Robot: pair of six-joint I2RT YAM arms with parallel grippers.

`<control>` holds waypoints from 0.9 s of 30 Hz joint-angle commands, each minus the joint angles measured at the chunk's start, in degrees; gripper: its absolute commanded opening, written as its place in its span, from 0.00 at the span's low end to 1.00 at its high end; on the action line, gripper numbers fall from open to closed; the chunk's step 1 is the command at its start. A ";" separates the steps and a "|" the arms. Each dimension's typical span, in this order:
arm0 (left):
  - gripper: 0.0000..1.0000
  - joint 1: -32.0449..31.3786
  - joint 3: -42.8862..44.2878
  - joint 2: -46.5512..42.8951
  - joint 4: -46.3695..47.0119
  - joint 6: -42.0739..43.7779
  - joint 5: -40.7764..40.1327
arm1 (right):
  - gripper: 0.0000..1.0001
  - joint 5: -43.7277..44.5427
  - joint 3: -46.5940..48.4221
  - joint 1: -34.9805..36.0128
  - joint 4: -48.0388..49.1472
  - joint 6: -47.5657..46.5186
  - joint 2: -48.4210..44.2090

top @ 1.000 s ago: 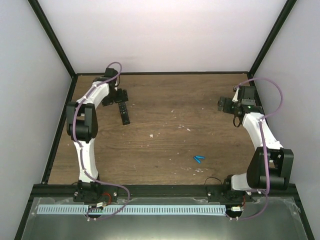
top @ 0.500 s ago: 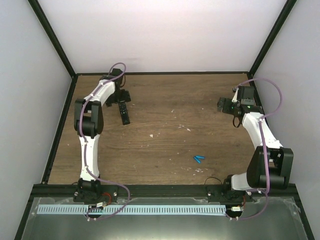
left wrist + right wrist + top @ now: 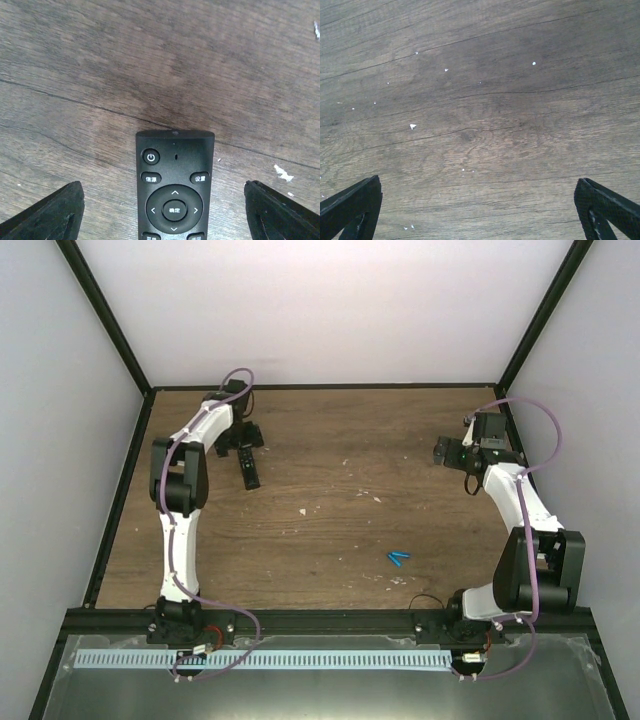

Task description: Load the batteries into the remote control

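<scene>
The remote control (image 3: pixel 249 471) is a slim black bar lying buttons-up at the back left of the table. Its power-button end (image 3: pixel 175 190) lies between my left gripper's fingers. My left gripper (image 3: pixel 243 447) (image 3: pixel 162 200) straddles that end, open, with bare wood showing between the remote and each finger. The batteries (image 3: pixel 398 558), two small blue cylinders touching in a V, lie on the wood right of centre, toward the near edge. My right gripper (image 3: pixel 455 465) (image 3: pixel 477 200) hovers open at the back right over bare wood, far from both.
Small white flecks (image 3: pixel 303 510) dot the brown wooden table (image 3: pixel 330 530). Black frame rails (image 3: pixel 120 500) border the table at the left, back and right. Grey walls stand behind them.
My left gripper has shifted a little toward the remote and now sits over its far end, its fingers slightly closer together. The right arm, remote and batteries have stayed put.
</scene>
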 commanded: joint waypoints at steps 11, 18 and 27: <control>0.83 -1.45 -0.68 3.00 -2.93 -0.32 1.54 | 1.00 -0.72 0.33 0.20 -0.72 -0.47 -0.11; 0.75 -1.51 -1.42 3.75 -3.08 0.21 3.29 | 1.00 -0.55 -0.03 0.20 -0.89 -0.54 -0.73; 0.48 -1.48 -3.74 3.68 -1.35 1.46 6.37 | 0.99 -2.54 -0.56 0.83 -0.99 -3.03 -1.19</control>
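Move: The remote control lies flat under and just behind the left hand: its middle is about 5 cm back, 3 cm to the right and 3 cm below, with its power-button end nearly beneath the hand. No other loose thing stands near it. From the idle right hand the remote's middle is roughly 47 cm to the left, some 4 cm farther out and about 16 cm down. The left hand eases down and back along the remote from its power-button end towards its middle, with a little drift to the right, about 3 cm in all, its wrist tipping some 5 degrees nearer to straight down. It has all but stopped by halfway, with one finger on each side of the remote level with the round OK pad, and the fingers then close from nearly wide open to a bit over half, drawing in close to both long edges; whether they already touch can't be told. ##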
